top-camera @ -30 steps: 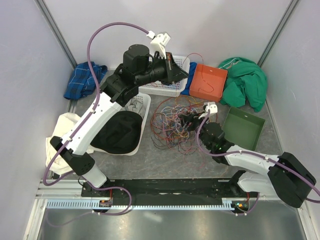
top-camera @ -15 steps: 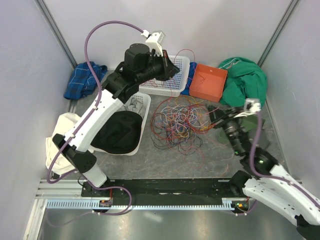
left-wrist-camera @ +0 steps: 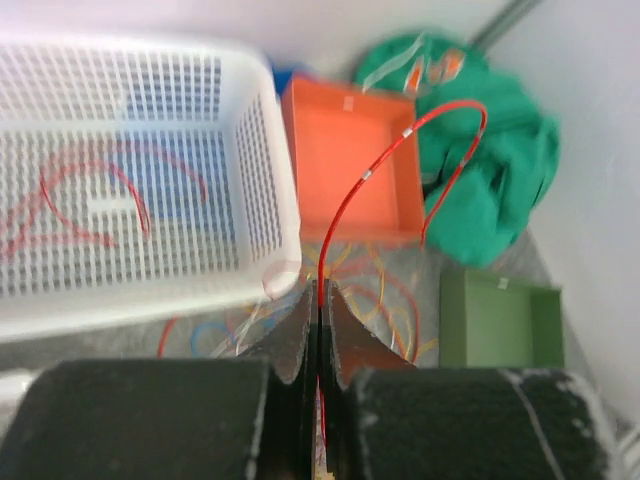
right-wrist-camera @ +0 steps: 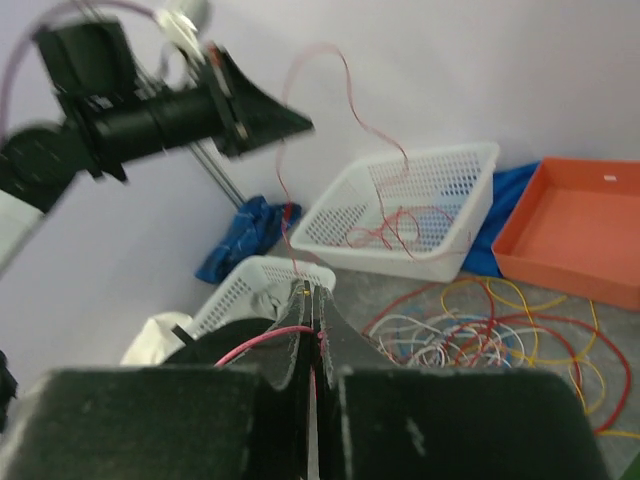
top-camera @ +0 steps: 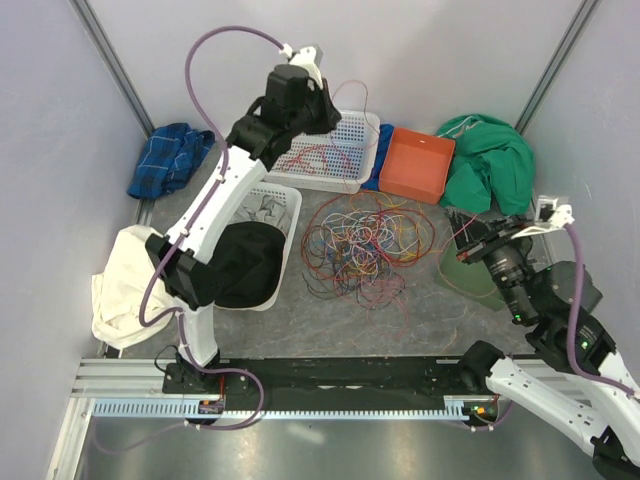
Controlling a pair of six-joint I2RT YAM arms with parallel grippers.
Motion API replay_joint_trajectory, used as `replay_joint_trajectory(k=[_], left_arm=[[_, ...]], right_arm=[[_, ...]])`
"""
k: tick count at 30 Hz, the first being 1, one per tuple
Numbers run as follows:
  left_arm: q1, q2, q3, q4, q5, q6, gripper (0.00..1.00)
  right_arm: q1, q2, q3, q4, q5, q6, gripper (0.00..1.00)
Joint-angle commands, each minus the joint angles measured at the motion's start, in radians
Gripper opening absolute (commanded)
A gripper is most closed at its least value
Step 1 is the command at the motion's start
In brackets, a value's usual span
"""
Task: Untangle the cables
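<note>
The cables (top-camera: 365, 240) lie as a loose many-coloured tangle on the table centre, also seen in the right wrist view (right-wrist-camera: 500, 330). My left gripper (top-camera: 328, 112) hangs over the white mesh basket (top-camera: 345, 165) and is shut (left-wrist-camera: 318, 285) on a thin red cable (left-wrist-camera: 365, 175) that arcs up and right. My right gripper (top-camera: 462, 238) is at the right, apart from the tangle, and is shut (right-wrist-camera: 312, 290) on a pink-red cable (right-wrist-camera: 255, 340). A thin red strand (right-wrist-camera: 285, 170) rises from its jaws towards the left gripper. Whether both hold one cable I cannot tell.
More red cable (left-wrist-camera: 95, 195) lies in the white basket. An orange tray (top-camera: 420, 165), a green cloth (top-camera: 495, 155) and a green box (top-camera: 480, 275) are at the right. A second white basket with black cloth (top-camera: 245, 260), a blue cloth (top-camera: 170, 160) and a white cloth (top-camera: 115, 290) are at the left.
My right arm has pulled back from the tangle to the right with its cable. My left arm has lowered and swung back over the white basket, drawing the red cable along.
</note>
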Motion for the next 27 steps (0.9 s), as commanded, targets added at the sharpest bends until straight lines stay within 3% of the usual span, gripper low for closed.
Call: replay_joint_trajectory(k=[1, 15, 20, 27], left_arm=[[0.045, 0.034, 0.196, 0.103, -0.032, 0.027, 0.02], [0.128, 0.322, 0.221, 0.387, -0.136, 0.095, 0.02], [0.146, 0.44, 0.31, 0.414, -0.263, 0.13, 0.02], [0.209, 0.401, 0.26, 0.436, -0.388, 0.133, 0.02]], right_arm=[[0.004, -0.031, -0.055, -0.05, -0.024, 0.011, 0.0], [0.002, -0.062, -0.178, -0.036, -0.024, 0.036, 0.0], [0.004, -0.028, -0.227, -0.008, -0.03, 0.044, 0.0], [0.004, -0.003, -0.282, 0.027, -0.03, 0.037, 0.0]])
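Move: The left gripper, holding a red cable high up, has the far white basket as its goal: about 20 cm ahead, 6 cm left and 29 cm below. From that hand the cable tangle lies some 6 cm back and 8 cm right, the orange box about 19 cm ahead and 23 cm right. From the right gripper, pinching a pinkish cable, the tangle is roughly 20 cm ahead, 13 cm left and 41 cm down; the green tray is 14 cm ahead, 17 cm right. Carry the red cable with the left gripper in a hump, rising about 9 cm, then dropping some 20 cm while reaching forward 19 cm and drifting left over the white basket; swing the fingers about 20 degrees counter-clockwise and keep them shut. Meanwhile lower the right gripper about 12 cm beside the tangle, tipping it slightly down and keeping its pinch on the pinkish cable. ##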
